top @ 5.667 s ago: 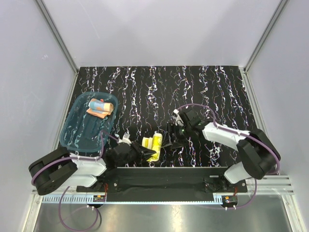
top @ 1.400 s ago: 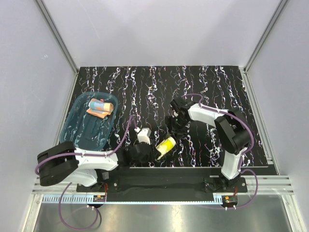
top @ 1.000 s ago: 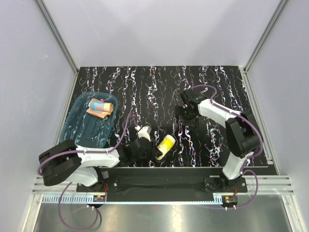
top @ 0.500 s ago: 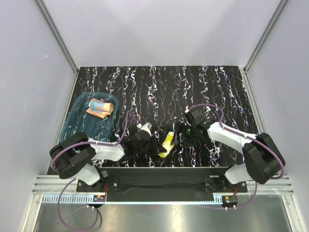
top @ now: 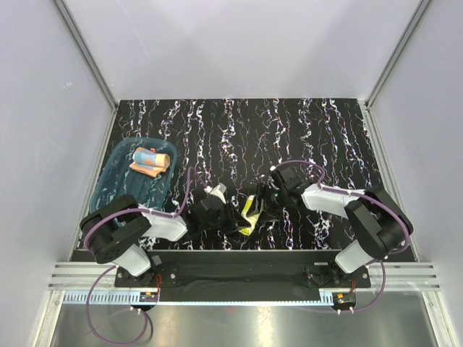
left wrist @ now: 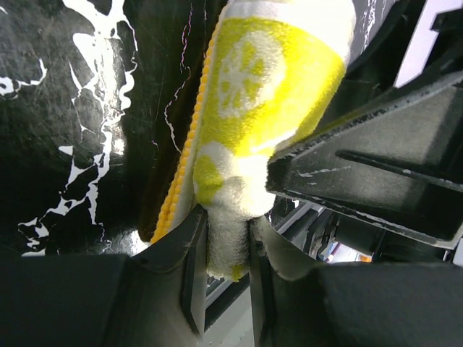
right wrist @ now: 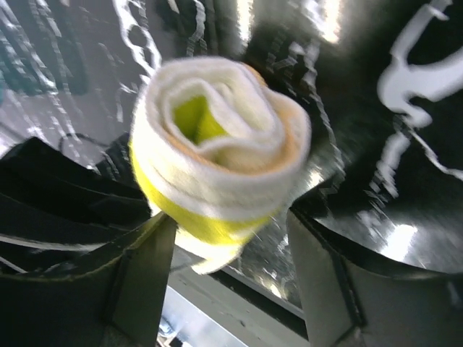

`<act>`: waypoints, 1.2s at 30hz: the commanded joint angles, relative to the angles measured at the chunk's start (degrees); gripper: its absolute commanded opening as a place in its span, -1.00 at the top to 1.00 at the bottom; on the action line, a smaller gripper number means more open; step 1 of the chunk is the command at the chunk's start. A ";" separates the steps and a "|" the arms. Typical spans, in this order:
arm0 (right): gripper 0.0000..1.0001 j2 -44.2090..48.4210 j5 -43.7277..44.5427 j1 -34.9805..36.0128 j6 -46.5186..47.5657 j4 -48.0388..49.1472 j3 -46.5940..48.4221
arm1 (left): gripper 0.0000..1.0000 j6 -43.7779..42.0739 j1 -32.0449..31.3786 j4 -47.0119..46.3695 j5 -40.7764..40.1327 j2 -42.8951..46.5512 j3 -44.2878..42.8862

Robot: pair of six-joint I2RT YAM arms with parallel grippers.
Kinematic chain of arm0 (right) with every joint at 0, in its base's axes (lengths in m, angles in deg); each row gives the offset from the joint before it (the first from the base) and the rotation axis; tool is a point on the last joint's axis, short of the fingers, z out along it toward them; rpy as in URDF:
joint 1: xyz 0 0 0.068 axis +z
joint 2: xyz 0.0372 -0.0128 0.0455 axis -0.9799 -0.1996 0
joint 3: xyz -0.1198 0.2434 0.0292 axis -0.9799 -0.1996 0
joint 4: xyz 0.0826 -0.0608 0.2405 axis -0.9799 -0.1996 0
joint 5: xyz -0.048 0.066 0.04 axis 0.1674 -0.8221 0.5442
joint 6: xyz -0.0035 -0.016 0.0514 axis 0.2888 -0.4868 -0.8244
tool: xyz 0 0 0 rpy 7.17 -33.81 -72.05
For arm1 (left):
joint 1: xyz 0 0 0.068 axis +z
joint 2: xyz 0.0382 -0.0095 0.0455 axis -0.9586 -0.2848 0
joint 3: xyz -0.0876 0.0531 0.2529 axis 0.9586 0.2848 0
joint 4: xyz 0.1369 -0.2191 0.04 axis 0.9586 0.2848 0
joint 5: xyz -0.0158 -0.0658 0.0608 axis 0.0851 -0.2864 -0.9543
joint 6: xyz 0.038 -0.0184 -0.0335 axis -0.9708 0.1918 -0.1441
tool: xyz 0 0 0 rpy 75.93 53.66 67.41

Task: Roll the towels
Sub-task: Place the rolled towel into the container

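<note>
The yellow towel (top: 251, 212) is a tight roll near the table's front edge, held between the two grippers. My left gripper (top: 237, 219) is shut on its cream near end (left wrist: 228, 238), with one finger (left wrist: 189, 253) on each side. The yellow towel (right wrist: 217, 137) shows end-on in the right wrist view, a cream and yellow spiral. My right gripper (right wrist: 231, 220) straddles it with jaws open; the left finger (right wrist: 148, 271) is close to the roll and the right finger (right wrist: 325, 275) stands apart. The orange-pink towel (top: 150, 160) lies rolled in the tray.
The translucent teal tray (top: 123, 199) sits at the left of the black marbled table (top: 318, 130). The table's front edge and the arms' base rail (top: 246, 264) run just below the roll. Grey walls enclose the table at the back and sides.
My right gripper has come down from the back right to the yellow roll and its jaws have narrowed around it. The left gripper kept hold and swung the roll slightly.
</note>
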 commanded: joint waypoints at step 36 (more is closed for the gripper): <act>1.00 -15.27 -2.10 3.42 1.31 15.68 -3.16 | -0.39 -20.88 3.06 28.93 -10.45 7.68 -7.85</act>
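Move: The rolled towel's middle lies some 3 cm ahead and 3 cm to the right of the left hand, whose fingers still pinch its near end, at about the same height. From the open right hand it is about 4 cm to the left, 2 cm back and 1 cm below. The container's middle is roughly 34 cm left and 14 cm ahead of the left hand; the first towel roll in it lies about 29 cm left and 20 cm ahead. The right fingers close on the far end of the rolled towel as that hand eases left and slightly down. Only then do the left fingers open and release the near end, the left hand backing off left about 5 cm while its fingers tip steeper downward by some 20 degrees. The right keeps its grip and follows left, about 5 cm in all, its fingers tilting flatter. ##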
